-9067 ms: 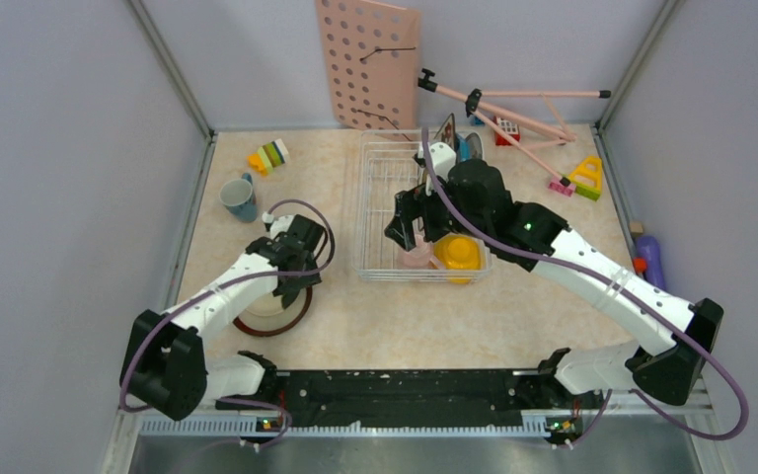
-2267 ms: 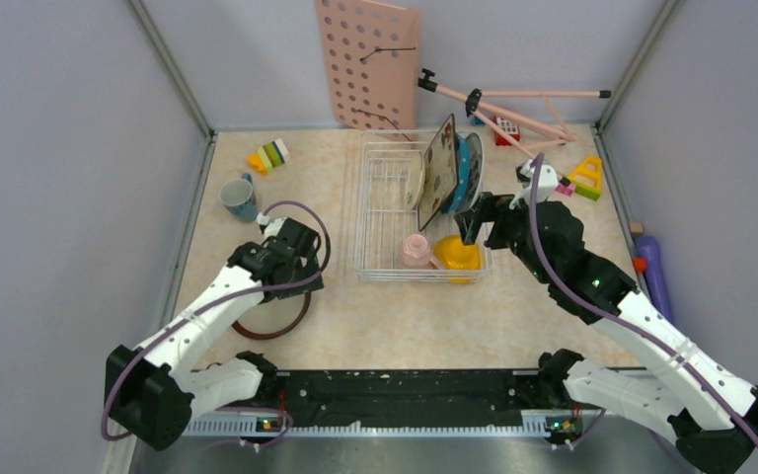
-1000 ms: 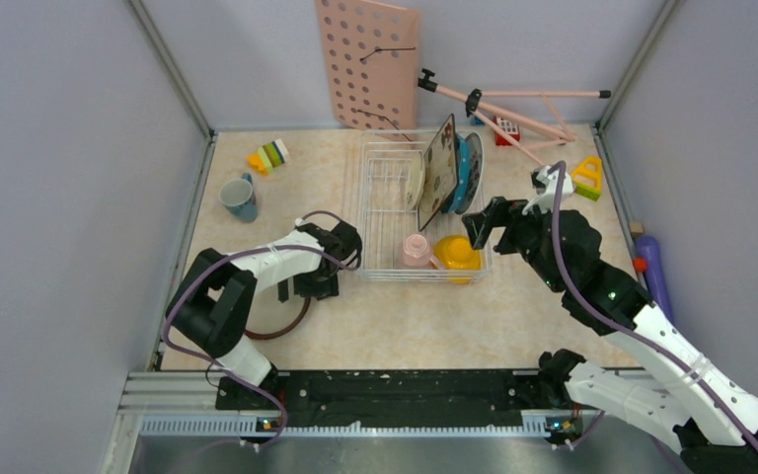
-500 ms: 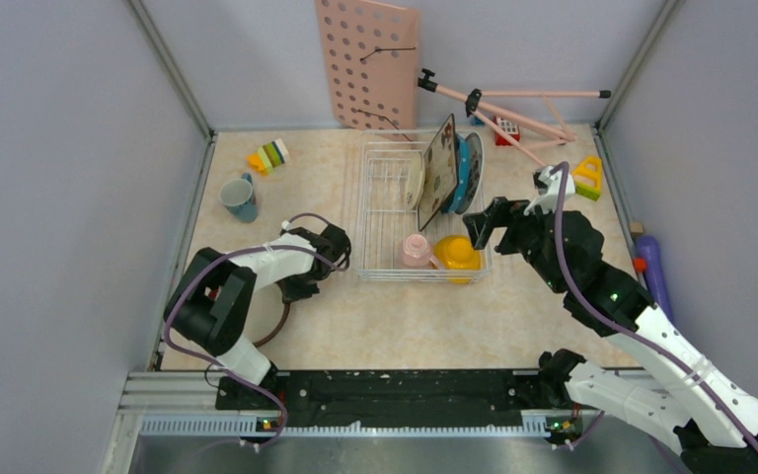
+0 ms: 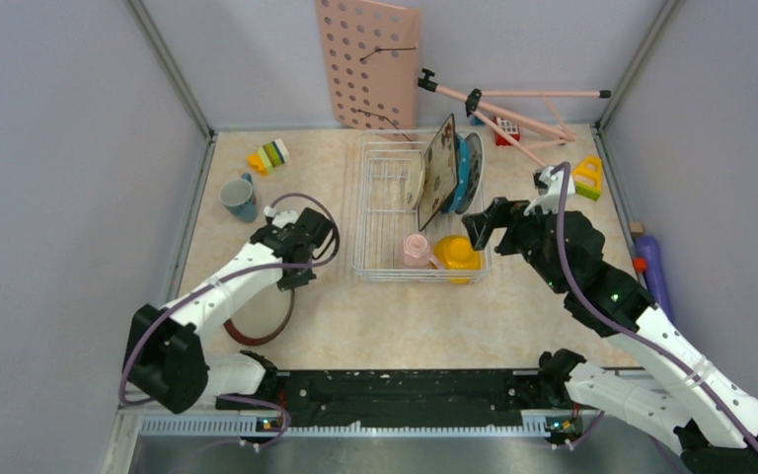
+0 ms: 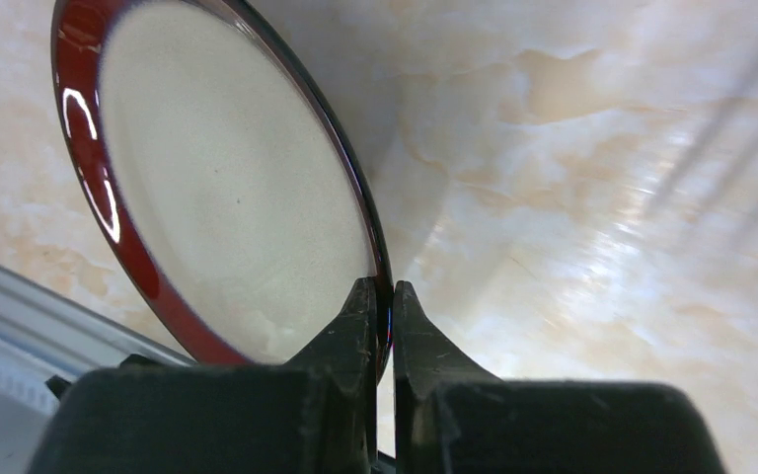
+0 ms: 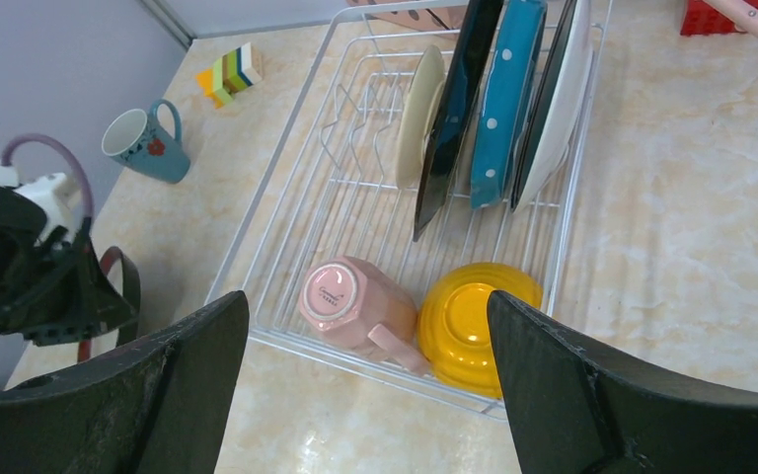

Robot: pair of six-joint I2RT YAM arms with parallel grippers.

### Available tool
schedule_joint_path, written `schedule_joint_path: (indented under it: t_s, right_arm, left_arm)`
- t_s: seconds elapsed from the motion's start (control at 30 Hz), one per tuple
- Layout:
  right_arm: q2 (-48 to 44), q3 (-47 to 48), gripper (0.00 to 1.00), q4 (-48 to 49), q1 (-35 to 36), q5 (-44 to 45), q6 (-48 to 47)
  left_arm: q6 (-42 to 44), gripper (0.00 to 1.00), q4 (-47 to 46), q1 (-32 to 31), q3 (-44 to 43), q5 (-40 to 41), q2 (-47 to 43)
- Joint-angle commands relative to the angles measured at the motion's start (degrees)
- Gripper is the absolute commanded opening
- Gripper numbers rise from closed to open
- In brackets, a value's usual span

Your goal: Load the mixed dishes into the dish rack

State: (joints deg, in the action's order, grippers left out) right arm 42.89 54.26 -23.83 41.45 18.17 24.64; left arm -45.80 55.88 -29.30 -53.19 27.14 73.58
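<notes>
My left gripper [image 6: 383,296] [image 5: 291,275] is shut on the rim of the brown-rimmed cream plate [image 6: 227,188] [image 5: 257,338], left of the dish rack; the plate looks tilted up at the gripped edge. The white wire dish rack [image 5: 383,197] [image 7: 286,212] holds a pink mug [image 7: 355,301] and a yellow bowl [image 7: 474,321] lying at its near end. A cream plate [image 7: 419,114], the square black-rimmed plate [image 7: 454,109], the teal dotted plate [image 7: 503,99] and a white plate [image 7: 563,109] stand upright. The teal mug [image 5: 239,197] stands on the table at far left. My right gripper [image 7: 370,385] [image 5: 479,227] hovers open by the rack's near right corner, holding nothing.
A pink pegboard [image 5: 370,64] leans on the back wall, with a pink tripod [image 5: 513,109] lying beside it. Toy blocks [image 5: 268,156] sit at the back left and more [image 5: 585,176] at the back right. A purple bottle [image 5: 649,262] lies by the right wall.
My left gripper has shut on the plate's rim, and its arm has risen a little. The right arm has moved to the right.
</notes>
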Motion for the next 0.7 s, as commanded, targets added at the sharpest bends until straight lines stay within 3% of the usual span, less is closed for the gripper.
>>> schedule_joint_path:
  t_s: [0.0, 0.33, 0.43, 0.67]
  right_arm:
    - [0.55, 1.95, 0.89, 1.11, -0.41, -1.5, 0.7]
    - [0.96, 3.29, 0.89, 0.17, -0.42, -2.51, 0.83]
    - [0.92, 3.47, 0.89, -0.15, -0.41, -2.57, 0.83]
    - [0.88, 3.61, 0.89, -0.43, -0.45, -2.5, 0.8]
  left_arm:
    - [-0.79, 0.0, -5.09, 0.42, -6.49, -7.01, -6.58]
    - [3.46, 0.0, -2.99, 2.16, -23.31, -5.92, -11.03]
    - [4.31, 0.0, -5.01, 4.95, -26.09, -11.92, -12.18]
    - [6.18, 0.0, -19.35, 11.74, -30.06, -32.46, -13.22]
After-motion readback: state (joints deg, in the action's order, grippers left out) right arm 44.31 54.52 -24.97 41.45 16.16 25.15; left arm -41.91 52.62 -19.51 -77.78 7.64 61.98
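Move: The left hand, fingers already shut on the rim of the red-rimmed plate, has the free dish rack slots about 22 cm ahead, 20 cm to its right and a few cm below. The small cream plate stands in the rack roughly 22 cm ahead and 24 cm right; the pink mug is about 8 cm ahead and 24 cm right, and the blue mug 19 cm ahead and 11 cm left. From the right hand, those slots lie about 21 cm ahead, 15 cm left and 26 cm lower. The left hand lifts the red-rimmed plate quickly by its pinched rim, rising some 20 cm straight off the work area while drifting only about 6 cm forward and 4 cm to the right, still well to the left of the dish rack. As it climbs, the wrist swings the fingers forward and to the right by about 40 degrees in all, and the fingers keep their shut hold so that the plate hangs from them. ##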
